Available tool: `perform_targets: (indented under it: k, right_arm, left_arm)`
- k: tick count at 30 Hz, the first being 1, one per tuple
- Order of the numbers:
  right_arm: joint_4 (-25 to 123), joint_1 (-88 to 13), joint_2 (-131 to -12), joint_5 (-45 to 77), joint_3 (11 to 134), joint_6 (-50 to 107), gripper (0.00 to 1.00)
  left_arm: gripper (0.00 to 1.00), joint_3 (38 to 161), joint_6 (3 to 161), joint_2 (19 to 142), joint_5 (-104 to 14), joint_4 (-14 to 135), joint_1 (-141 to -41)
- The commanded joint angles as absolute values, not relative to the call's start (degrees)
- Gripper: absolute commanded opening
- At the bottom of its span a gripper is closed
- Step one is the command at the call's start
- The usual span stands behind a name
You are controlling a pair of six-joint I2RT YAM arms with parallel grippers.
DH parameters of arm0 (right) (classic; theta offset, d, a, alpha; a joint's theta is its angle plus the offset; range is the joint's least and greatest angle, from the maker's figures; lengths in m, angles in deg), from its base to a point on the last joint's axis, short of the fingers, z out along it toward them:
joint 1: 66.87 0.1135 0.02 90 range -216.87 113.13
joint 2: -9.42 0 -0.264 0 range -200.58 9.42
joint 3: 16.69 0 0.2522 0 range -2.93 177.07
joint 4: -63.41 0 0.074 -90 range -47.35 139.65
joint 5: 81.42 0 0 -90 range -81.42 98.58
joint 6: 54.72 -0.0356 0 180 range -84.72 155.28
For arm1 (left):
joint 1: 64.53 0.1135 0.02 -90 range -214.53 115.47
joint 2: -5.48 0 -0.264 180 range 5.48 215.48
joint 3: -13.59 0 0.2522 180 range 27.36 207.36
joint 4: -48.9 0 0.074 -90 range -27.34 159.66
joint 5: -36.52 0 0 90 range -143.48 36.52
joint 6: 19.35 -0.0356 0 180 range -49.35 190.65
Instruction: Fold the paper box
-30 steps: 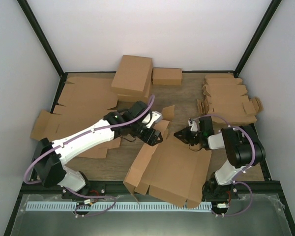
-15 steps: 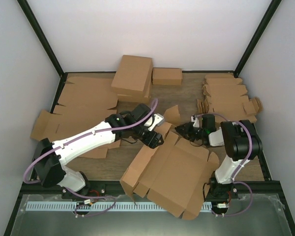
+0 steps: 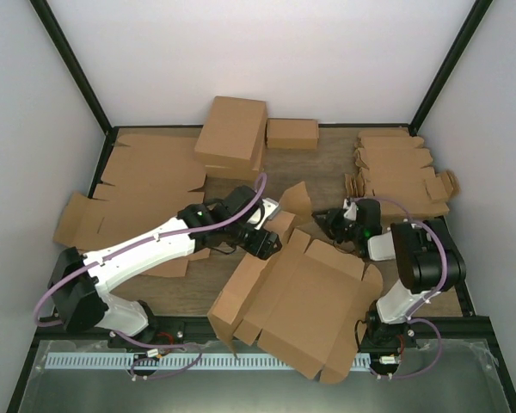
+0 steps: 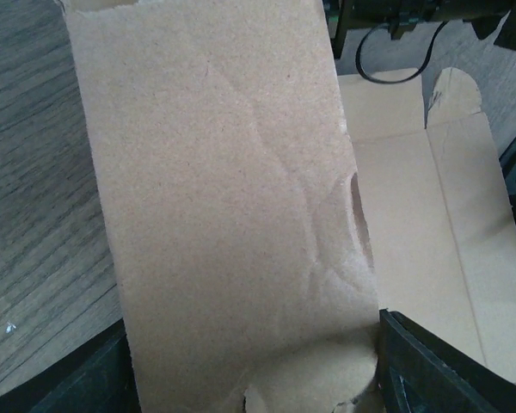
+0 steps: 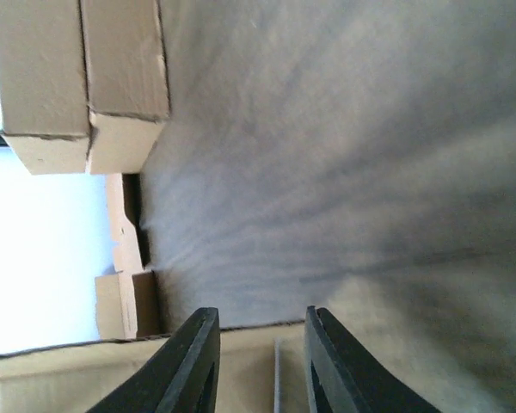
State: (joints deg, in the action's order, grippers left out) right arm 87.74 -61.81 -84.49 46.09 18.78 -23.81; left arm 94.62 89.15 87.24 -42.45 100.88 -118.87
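Observation:
The paper box (image 3: pixel 314 292) lies opened out on the table between the arms, its side flaps partly raised. My left gripper (image 3: pixel 269 238) is at the box's far left corner. In the left wrist view a creased brown flap (image 4: pixel 224 189) fills the gap from finger to finger, and the left gripper (image 4: pixel 251 344) is part open across its width. My right gripper (image 3: pixel 331 222) hovers just past the box's far edge. In the right wrist view the right gripper (image 5: pixel 256 317) stands open; the box's edge (image 5: pixel 241 370) shows between its fingers, untouched.
Folded boxes (image 3: pixel 232 133) are stacked at the back, with a small short box (image 3: pixel 292 133) beside them. Flat blanks (image 3: pixel 146 181) cover the left side. Notched blanks (image 3: pixel 400 172) lie at the back right. The black frame posts (image 3: pixel 77 77) mark the walls.
The right gripper has opened, released the box's far edge and drawn back slightly. The box's panel dropped flatter and shifted toward the near edge. The left gripper kept its flap.

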Motion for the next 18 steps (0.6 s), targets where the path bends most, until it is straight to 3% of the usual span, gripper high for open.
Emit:
perform_targets:
  k: [1,4,8,18]
  right_arm:
    - [83.70,-62.34,-81.84,41.46,23.17,-16.82,0.38]
    - [84.45,-62.16,-80.16,44.59,24.60,-5.65,0.51]
    - [84.90,-60.44,-80.36,46.79,26.59,9.53,0.60]
    - [96.69,-59.24,-77.85,49.95,20.49,11.39,0.60]
  left_arm:
    - [0.73,93.83,89.89,85.74,-43.17,100.85,-119.28]
    - [0.73,93.80,90.01,85.81,-43.25,100.67,-119.33]
    - [0.73,93.45,90.45,85.92,-41.72,98.76,-119.30]
    - [0.70,92.65,93.84,85.41,-46.44,98.68,-118.31]
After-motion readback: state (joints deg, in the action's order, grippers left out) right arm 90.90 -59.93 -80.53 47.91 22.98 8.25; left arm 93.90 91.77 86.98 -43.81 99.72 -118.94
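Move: The box's upright end flap is about 5 cm to the right hand's left and 3 cm ahead, its middle a couple of centimetres above the hand. The side wall's far end is about 9 cm left of the right hand and 2 cm back, and the floor panel's end tab about 9 cm back, 3 cm to its right and slightly below. From the left hand, already gripping the side wall, that flap lies some 12 cm ahead and 7 cm to the right, slightly lower. The right hand rises about 6 cm beside the end flap's right edge, first easing some 3 cm forward and then drifting about 2 cm left, while its fingers spread from a narrow gap to well open and the wrist swings up some 35 degrees so the drooping fingertips lift towards level. The left hand stays practically in place and keeps the side wall between its fingers. ##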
